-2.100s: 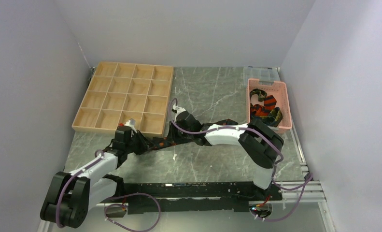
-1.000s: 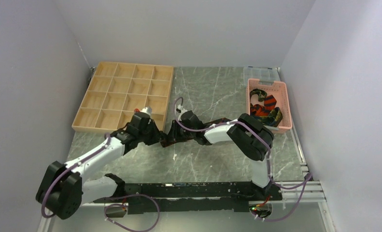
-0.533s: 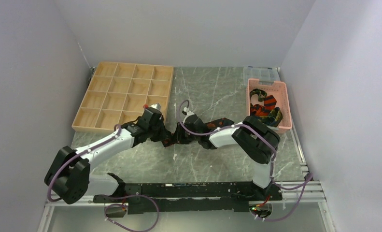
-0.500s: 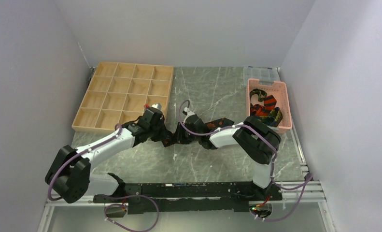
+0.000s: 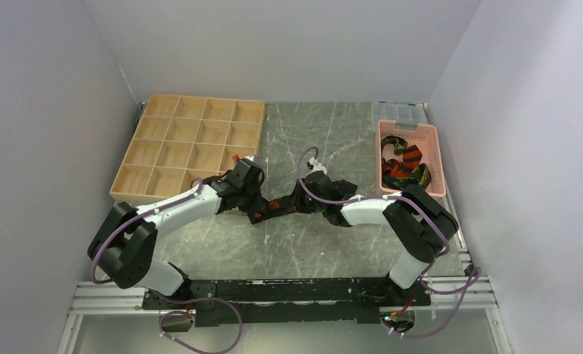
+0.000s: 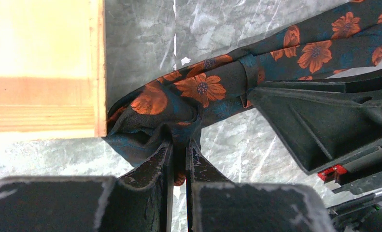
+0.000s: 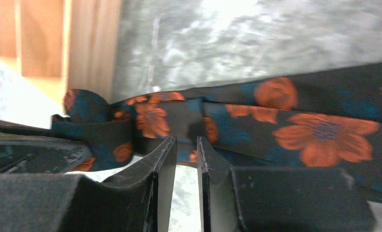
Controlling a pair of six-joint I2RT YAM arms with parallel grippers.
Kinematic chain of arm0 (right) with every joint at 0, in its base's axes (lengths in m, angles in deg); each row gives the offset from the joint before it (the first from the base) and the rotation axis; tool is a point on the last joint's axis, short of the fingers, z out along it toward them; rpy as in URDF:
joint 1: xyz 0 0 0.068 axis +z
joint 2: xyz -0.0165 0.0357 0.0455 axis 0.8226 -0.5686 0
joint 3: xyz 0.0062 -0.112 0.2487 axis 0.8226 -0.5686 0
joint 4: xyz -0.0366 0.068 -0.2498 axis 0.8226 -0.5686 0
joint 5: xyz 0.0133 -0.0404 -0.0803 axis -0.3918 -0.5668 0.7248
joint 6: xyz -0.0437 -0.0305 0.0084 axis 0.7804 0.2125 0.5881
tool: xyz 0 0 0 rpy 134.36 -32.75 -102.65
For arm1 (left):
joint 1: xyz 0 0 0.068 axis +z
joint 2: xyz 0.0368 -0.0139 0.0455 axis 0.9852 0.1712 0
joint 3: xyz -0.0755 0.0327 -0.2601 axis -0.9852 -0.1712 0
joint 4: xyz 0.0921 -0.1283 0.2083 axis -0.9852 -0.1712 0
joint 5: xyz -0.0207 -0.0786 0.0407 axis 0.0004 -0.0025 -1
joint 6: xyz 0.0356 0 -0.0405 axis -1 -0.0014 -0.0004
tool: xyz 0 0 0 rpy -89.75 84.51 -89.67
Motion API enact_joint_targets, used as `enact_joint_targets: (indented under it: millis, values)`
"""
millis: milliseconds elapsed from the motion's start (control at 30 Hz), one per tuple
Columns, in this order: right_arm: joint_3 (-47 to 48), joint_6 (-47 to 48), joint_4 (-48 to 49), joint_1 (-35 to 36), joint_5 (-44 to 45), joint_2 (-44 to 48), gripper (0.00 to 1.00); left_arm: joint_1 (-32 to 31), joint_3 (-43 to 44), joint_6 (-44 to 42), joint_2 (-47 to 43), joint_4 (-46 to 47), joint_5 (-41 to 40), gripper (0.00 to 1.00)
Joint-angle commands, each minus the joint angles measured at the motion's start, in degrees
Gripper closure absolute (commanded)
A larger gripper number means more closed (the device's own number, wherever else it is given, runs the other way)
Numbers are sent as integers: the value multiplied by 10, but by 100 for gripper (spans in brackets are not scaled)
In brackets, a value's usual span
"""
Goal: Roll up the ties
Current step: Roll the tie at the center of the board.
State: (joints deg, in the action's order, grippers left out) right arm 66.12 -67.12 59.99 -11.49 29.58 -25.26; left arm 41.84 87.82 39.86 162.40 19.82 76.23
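Observation:
A dark tie (image 5: 270,209) with orange flowers lies stretched on the marble table between my two grippers, just off the wooden tray's near right corner. My left gripper (image 5: 253,202) is shut on a bunched fold at the tie's left end (image 6: 198,89), with cloth pinched between its jaws (image 6: 179,145). My right gripper (image 5: 294,202) faces it from the right. Its jaws (image 7: 185,140) stand slightly apart, and the tie's edge (image 7: 295,121) lies at their tips. More ties (image 5: 403,167) are heaped in the pink basket.
The wooden compartment tray (image 5: 189,147) fills the back left, and its edge (image 6: 99,67) is close beside the left gripper. The pink basket (image 5: 407,129) stands at the back right with a clear plastic box (image 5: 399,110) behind it. The right arm's black body (image 6: 324,125) crowds the left wrist view.
Both grippers have shifted rightward and toward the back with the tie. The left arm has stretched out toward the tray's corner. The right jaws have parted a little.

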Motion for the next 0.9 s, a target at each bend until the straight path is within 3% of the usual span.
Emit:
enact_joint_targets:
  millis: [0, 367, 700, 867]
  values:
    - [-25, -7, 3, -12, 42, 26, 74, -10, 32, -16, 39, -1, -20, 97]
    - [-78, -9, 23, -20, 62, 59, 74, -28, 80, -16, 122, 23, 21, 95]
    - [-86, -3, 26, -21, 60, 67, 74, -35, 87, -20, 120, 42, 40, 48]
    - [-83, 13, 20, -21, 55, 78, 73, -36, 89, -21, 108, 40, 43, 43]
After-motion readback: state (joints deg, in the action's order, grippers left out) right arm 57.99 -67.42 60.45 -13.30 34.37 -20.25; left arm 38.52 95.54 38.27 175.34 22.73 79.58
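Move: The tie's folded end is already pinched in the left fingers, some 5 cm above the board. The stretch it is taken to lies about 5 cm right, 2 cm ahead and 5 cm below that hand. The tie's keeper loop is roughly 7 cm right and 4 cm ahead of it; the wooden tray's near right corner is about 5 cm left and 1 cm ahead. From the right hand, the held end is some 9 cm left and 2 cm back, the loop 2 cm ahead, level sideways. The tie's folded end is carried by the left hand about 5 cm to the right along the band, towards the keeper loop, sinking nearly 3 cm early on; then, still creeping right, the fingers open to over half and let it go. The right hand, its fingers staying slightly parted, draws about 5 cm right and 2 cm down beside the tie, then stays there. ##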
